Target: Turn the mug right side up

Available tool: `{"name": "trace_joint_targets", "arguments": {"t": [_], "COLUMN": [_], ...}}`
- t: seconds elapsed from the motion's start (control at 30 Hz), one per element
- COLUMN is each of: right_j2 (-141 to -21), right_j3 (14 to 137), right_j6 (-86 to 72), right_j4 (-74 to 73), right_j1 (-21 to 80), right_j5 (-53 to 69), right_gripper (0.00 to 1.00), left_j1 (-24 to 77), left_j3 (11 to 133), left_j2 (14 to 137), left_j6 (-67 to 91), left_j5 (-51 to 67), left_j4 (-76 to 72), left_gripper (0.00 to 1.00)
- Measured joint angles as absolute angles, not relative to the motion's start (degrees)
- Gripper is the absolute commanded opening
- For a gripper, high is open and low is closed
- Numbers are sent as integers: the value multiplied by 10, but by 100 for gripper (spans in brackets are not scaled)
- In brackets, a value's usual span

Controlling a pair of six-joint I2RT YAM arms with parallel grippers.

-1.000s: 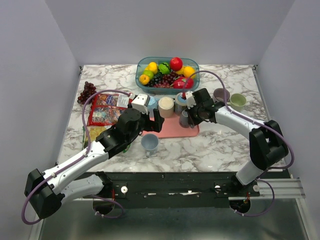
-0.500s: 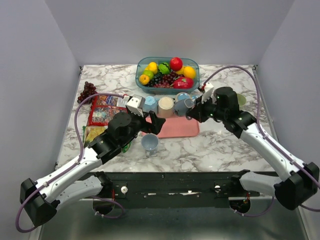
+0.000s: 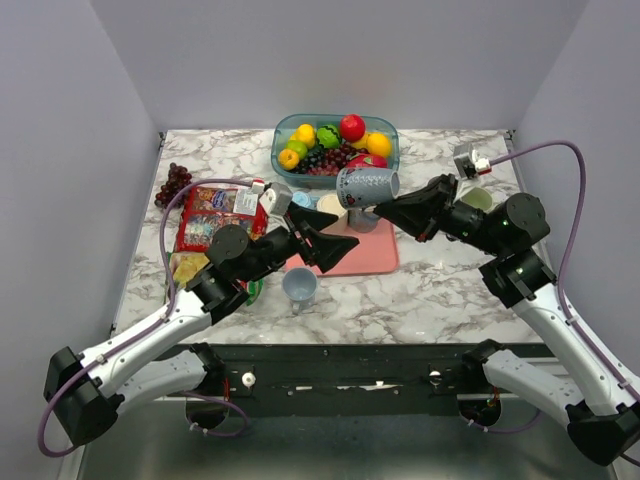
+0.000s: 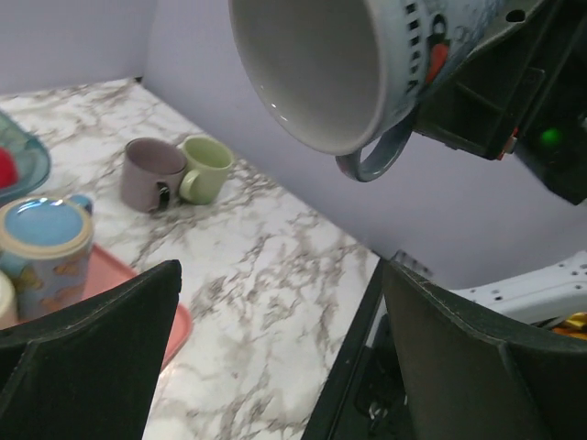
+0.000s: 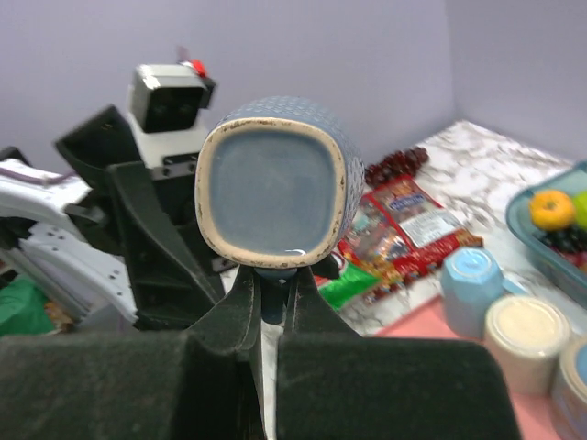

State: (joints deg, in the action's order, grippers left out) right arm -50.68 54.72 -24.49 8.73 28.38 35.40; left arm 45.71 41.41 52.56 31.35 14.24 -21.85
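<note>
A blue patterned mug (image 3: 367, 186) hangs in the air above the pink tray (image 3: 350, 262), lying on its side. My right gripper (image 3: 385, 207) is shut on its handle (image 5: 275, 266). In the right wrist view the mug's flat base (image 5: 275, 192) faces the camera just above the right gripper (image 5: 272, 275). In the left wrist view the mug's white inside (image 4: 321, 64) faces me, with the handle hanging below. My left gripper (image 3: 335, 235) stands open with nothing in it, a little below and left of the mug's mouth, and its black fingers (image 4: 92, 348) frame the lower part of that view.
On the tray stand an upside-down cream mug (image 3: 330, 205) and a light-blue mug (image 3: 300, 203). A grey-blue mug (image 3: 299, 286) sits upright near the tray's front. Purple (image 3: 441, 188) and green (image 3: 477, 200) mugs stand at the right. Fruit bowl (image 3: 335, 140) behind; snack packets (image 3: 210, 220) and grapes (image 3: 175, 183) left.
My right arm has lifted the mug off the tray and tipped it onto its side. The left gripper has risen and turned towards the mug's mouth.
</note>
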Motion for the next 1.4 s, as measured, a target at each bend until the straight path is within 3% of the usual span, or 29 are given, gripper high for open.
{"name": "trace_joint_targets", "arguments": {"t": [0.37, 0.73, 0.83, 0.87, 0.97, 1.07, 1.2, 1.27, 1.33, 1.4], "right_j2": [-508, -512, -514, -514, -514, -514, -514, -514, -514, -512], "right_j3": [542, 534, 529, 527, 522, 519, 518, 517, 517, 517], "right_j6": [-348, -369, -375, -377, -379, -380, -382, -384, -389, -390], "right_j4": [241, 287, 291, 293, 296, 304, 312, 317, 322, 325], "right_j1": [284, 286, 286, 286, 286, 286, 286, 284, 284, 284], "right_j5": [416, 425, 429, 430, 429, 429, 428, 427, 425, 425], "right_gripper": [1, 1, 1, 1, 1, 1, 1, 1, 1, 1], "left_j1": [461, 477, 481, 482, 485, 489, 493, 493, 494, 494], "left_j3": [437, 462, 470, 473, 478, 482, 484, 487, 490, 491], "left_j2": [590, 634, 648, 652, 659, 664, 672, 675, 676, 676], "left_j6": [408, 472, 483, 482, 487, 493, 495, 497, 499, 500], "left_j5": [195, 195, 196, 197, 200, 203, 205, 206, 207, 207], "left_j4": [-406, -515, -521, -522, -527, -530, -536, -540, -545, -545], "left_gripper": [97, 75, 65, 57, 50, 35, 27, 17, 0, 0]}}
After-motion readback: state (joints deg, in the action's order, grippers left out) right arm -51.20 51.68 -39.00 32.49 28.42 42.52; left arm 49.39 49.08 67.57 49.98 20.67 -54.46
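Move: The right hand already grips the handle of the sideways mug, whose middle lies 5 cm above that hand, 2 cm to its left and level fore and aft. From the open left hand, the mug is about 10 cm up, 5 cm right and 2 cm ahead. Below the left hand are the pink tray, some 13 cm ahead, 2 cm right and 31 cm down, and the blue-grey cup, 9 cm left, 1 cm ahead and 27 cm down. Left hand rises about 10 cm and rightward, fingers tipping up, pinches the handle; right backs upward, still gripping. ##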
